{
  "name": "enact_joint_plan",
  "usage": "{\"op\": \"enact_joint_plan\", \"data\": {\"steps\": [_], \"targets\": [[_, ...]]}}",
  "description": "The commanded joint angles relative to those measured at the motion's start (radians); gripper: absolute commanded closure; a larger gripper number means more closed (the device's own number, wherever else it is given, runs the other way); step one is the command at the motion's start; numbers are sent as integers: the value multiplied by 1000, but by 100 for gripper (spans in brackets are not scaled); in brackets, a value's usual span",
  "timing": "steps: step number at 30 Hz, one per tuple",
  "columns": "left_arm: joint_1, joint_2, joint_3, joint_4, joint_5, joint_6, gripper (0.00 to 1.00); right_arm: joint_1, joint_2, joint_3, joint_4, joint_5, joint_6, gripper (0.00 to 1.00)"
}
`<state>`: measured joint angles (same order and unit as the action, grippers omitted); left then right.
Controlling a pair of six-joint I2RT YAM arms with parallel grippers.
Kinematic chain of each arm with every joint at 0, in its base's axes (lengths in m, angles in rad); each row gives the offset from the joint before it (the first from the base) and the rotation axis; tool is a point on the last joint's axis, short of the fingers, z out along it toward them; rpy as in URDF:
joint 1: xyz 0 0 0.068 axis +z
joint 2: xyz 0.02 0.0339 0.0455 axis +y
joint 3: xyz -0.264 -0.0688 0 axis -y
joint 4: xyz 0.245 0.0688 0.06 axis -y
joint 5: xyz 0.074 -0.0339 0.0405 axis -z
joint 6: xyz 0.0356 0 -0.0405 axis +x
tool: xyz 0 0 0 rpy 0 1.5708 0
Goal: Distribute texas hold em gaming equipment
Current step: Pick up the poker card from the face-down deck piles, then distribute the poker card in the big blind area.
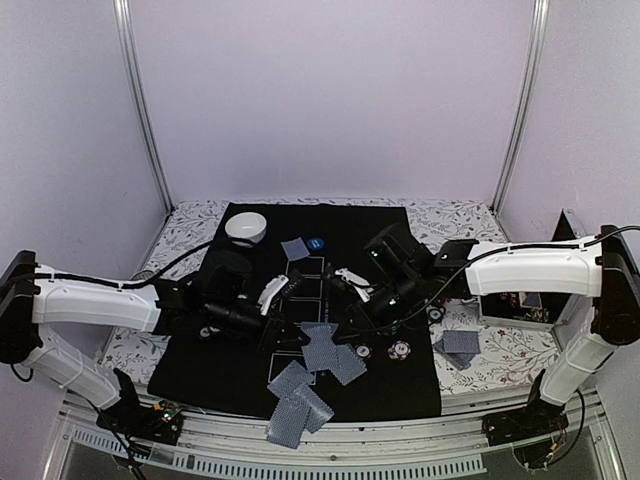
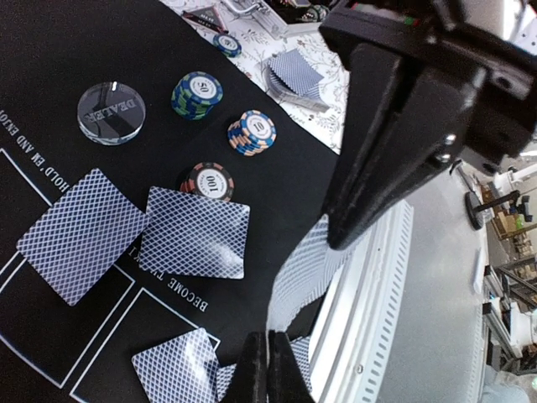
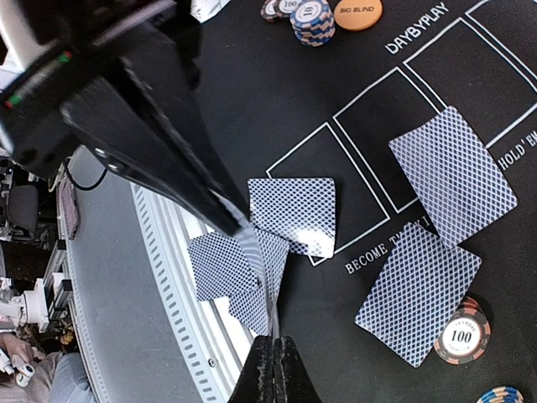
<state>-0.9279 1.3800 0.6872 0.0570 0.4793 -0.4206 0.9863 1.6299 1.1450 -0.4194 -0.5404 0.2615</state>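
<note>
Both grippers meet above the middle of the black mat (image 1: 400, 390). My left gripper (image 2: 268, 374) is shut on one edge of a grey-blue-backed playing card (image 2: 302, 269). My right gripper (image 3: 275, 374) is shut on the opposite edge of the same card (image 3: 267, 264), which is seen edge-on. In the top view the left gripper (image 1: 293, 290) and right gripper (image 1: 333, 283) face each other. Face-down cards (image 2: 195, 231) lie on the mat below. Teal (image 2: 198, 94), orange-blue (image 2: 252, 133) and dark "100" (image 2: 207, 180) chip stacks and a DEALER disc (image 2: 112, 112) sit nearby.
A white bowl (image 1: 246, 227), a card (image 1: 295, 248) and a blue disc (image 1: 316, 243) lie at the mat's back. Several cards (image 1: 300, 405) overhang the front edge. A card pile (image 1: 460, 342) and an open box (image 1: 510, 300) are at the right. An orange BIG BLIND disc (image 3: 358, 12) lies beside more chips.
</note>
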Motion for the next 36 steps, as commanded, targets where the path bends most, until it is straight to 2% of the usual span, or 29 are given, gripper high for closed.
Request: {"op": "enact_joint_plan", "data": {"steps": [1, 6, 9, 11, 14, 18, 22, 26, 28, 30, 32, 34, 35, 36], "targets": [[13, -81, -28, 8, -23, -7, 100, -33, -41, -44, 3, 26, 2, 98], [30, -146, -51, -21, -56, -32, 100, -75, -52, -74, 2, 45, 18, 98], [83, -191, -53, -59, -92, -68, 100, -93, -54, -76, -9, 61, 19, 98], [163, -236, -48, -142, -187, -110, 100, -103, -60, -76, -10, 63, 23, 98], [365, -317, -74, -252, -288, -180, 100, -106, -65, -49, -10, 76, 21, 98], [627, -381, -165, -204, -229, -231, 100, -110, -21, 46, -1, 97, 40, 98], [762, -342, -220, -162, -194, -231, 100, -116, 51, 169, 5, 94, 48, 98], [804, -287, -264, -101, -150, -240, 98, -120, 96, 239, 6, 92, 45, 98], [805, -269, -267, -98, -147, -235, 81, -121, 109, 258, 7, 84, 45, 98], [806, -265, -264, -109, -153, -235, 55, -120, 112, 265, 7, 77, 46, 98], [805, -276, -254, -136, -165, -240, 35, -121, 108, 262, 6, 78, 48, 98], [803, -297, -233, -179, -201, -232, 25, -121, 100, 256, 5, 88, 50, 98], [796, -314, -217, -205, -228, -225, 16, -121, 95, 253, 7, 94, 51, 98], [785, -334, -199, -230, -260, -220, 13, -121, 90, 250, 7, 101, 51, 98]]}}
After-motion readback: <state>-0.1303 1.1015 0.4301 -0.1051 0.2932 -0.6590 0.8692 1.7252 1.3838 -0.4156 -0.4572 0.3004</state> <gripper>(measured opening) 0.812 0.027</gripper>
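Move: The left hand already pinches a card at the deck that the right hand holds. Its laying place, by the left player's face-down card and chips, is about 22 cm left, 9 ahead and 10 below. From the left hand, that face-down card lies some 22 cm left and 13 ahead, the big blind button 14 left and 7 ahead. From the right hand the laying place is roughly 29 cm left, 7 ahead. Left draws its card some 26 cm left and forward, lowers, opens; right carries its deck 9 cm forward, up. ##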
